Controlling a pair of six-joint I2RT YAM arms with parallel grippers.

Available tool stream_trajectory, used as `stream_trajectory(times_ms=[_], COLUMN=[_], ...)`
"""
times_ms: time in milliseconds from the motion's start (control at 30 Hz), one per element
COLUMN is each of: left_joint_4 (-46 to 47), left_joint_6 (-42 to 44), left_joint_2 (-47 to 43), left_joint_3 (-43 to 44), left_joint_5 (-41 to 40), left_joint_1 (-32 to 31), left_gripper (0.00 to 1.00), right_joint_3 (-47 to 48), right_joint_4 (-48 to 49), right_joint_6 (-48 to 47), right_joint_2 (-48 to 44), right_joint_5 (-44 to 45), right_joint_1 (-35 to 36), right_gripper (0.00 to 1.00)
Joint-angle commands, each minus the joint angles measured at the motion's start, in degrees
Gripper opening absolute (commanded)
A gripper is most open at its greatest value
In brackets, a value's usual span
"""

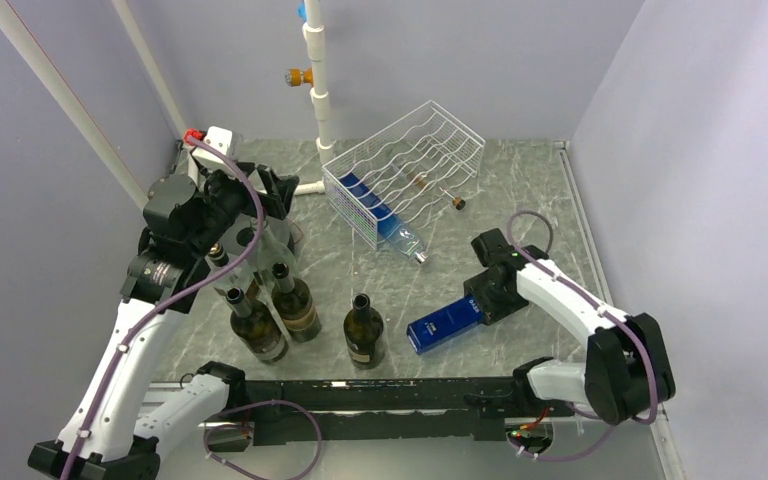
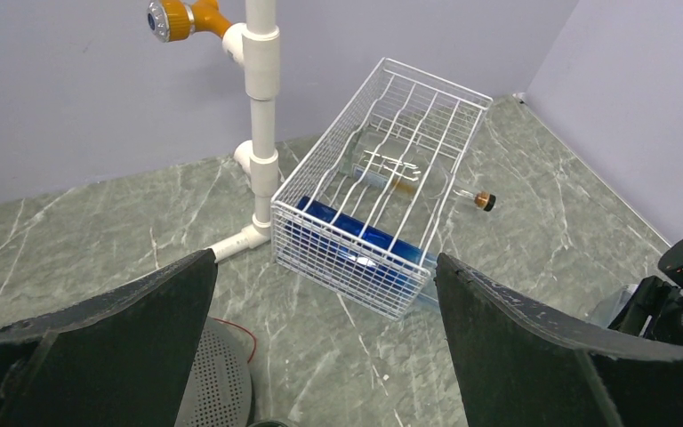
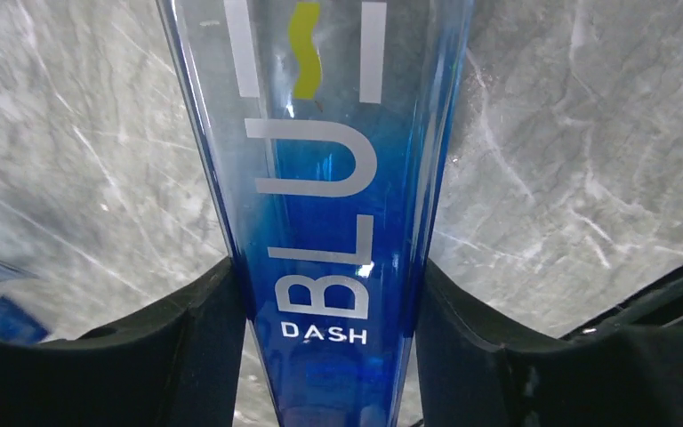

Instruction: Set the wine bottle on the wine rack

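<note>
A blue glass wine bottle (image 1: pixel 442 324) printed "BLU DASH" lies on its side on the marble table, front right. My right gripper (image 1: pixel 481 304) is shut on it, a black finger (image 3: pixel 204 329) pressed against each side of the blue bottle (image 3: pixel 329 178). The white wire wine rack (image 1: pixel 408 160) sits tilted at the back centre. It holds another blue bottle (image 1: pixel 373 212) and a clear bottle with a brown cap (image 1: pixel 438 189). My left gripper (image 1: pixel 260 222) hangs open above the dark bottles at the left. In the left wrist view it (image 2: pixel 325 267) faces the rack (image 2: pixel 382 169).
Several dark upright wine bottles (image 1: pixel 295 301) stand at front left, another (image 1: pixel 364 331) nearer the centre. A white pipe stand with an orange fitting (image 1: pixel 317 80) rises at the left end of the rack. A grey perforated disc (image 2: pixel 218 382) lies under the left gripper. Walls close in both sides.
</note>
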Motion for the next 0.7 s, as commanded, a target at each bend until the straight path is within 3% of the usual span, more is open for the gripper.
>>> stream_trajectory(times_ms=[0, 100, 467, 667], left_joint_4=[1.83, 2.54, 2.63, 2.36], left_joint_6=[0.03, 0.38, 0.46, 0.38], left_joint_2=[0.11, 0.24, 1.9, 2.66], left_joint_3=[0.96, 0.15, 0.45, 0.63], left_joint_5=[0.53, -0.69, 1.04, 0.76], left_joint_1=[-0.23, -0.32, -0.23, -0.23], left_gripper=[0.99, 0.99, 0.99, 0.99], right_joint_3=[-1.61, 1.25, 6.31, 5.54], right_joint_4=[8.73, 6.0, -1.79, 3.54], right_joint_6=[4.66, 2.7, -1.45, 2.6], right_joint_2=[-1.49, 0.44, 0.88, -2.73], right_joint_5=[-1.32, -2.72, -2.35, -1.36], right_joint_1=[-4.21, -8.86, -23.76, -26.67], right_gripper=[0.4, 0.0, 0.0, 0.0])
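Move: The right gripper already holds the blue bottle lying level. The wine rack's middle is about 29 cm ahead of it, 18 cm to its left and some 5 cm higher. The other blue bottle, in the rack, lies roughly 20 cm ahead and 22 cm left. The brown bottle stands about 26 cm left and 9 cm back. From the left gripper the rack is about 20 cm ahead, 23 cm right and 31 cm below. Keep the right fingers shut on the blue bottle and carry it to the right, about 9 cm, easing some 3 cm forward early on and staying low, away from the brown bottle. Meanwhile turn the wrist clockwise about 25 degrees so the bottle's base swings round to point left. Let the open, empty left gripper sink slightly and edge forward. ##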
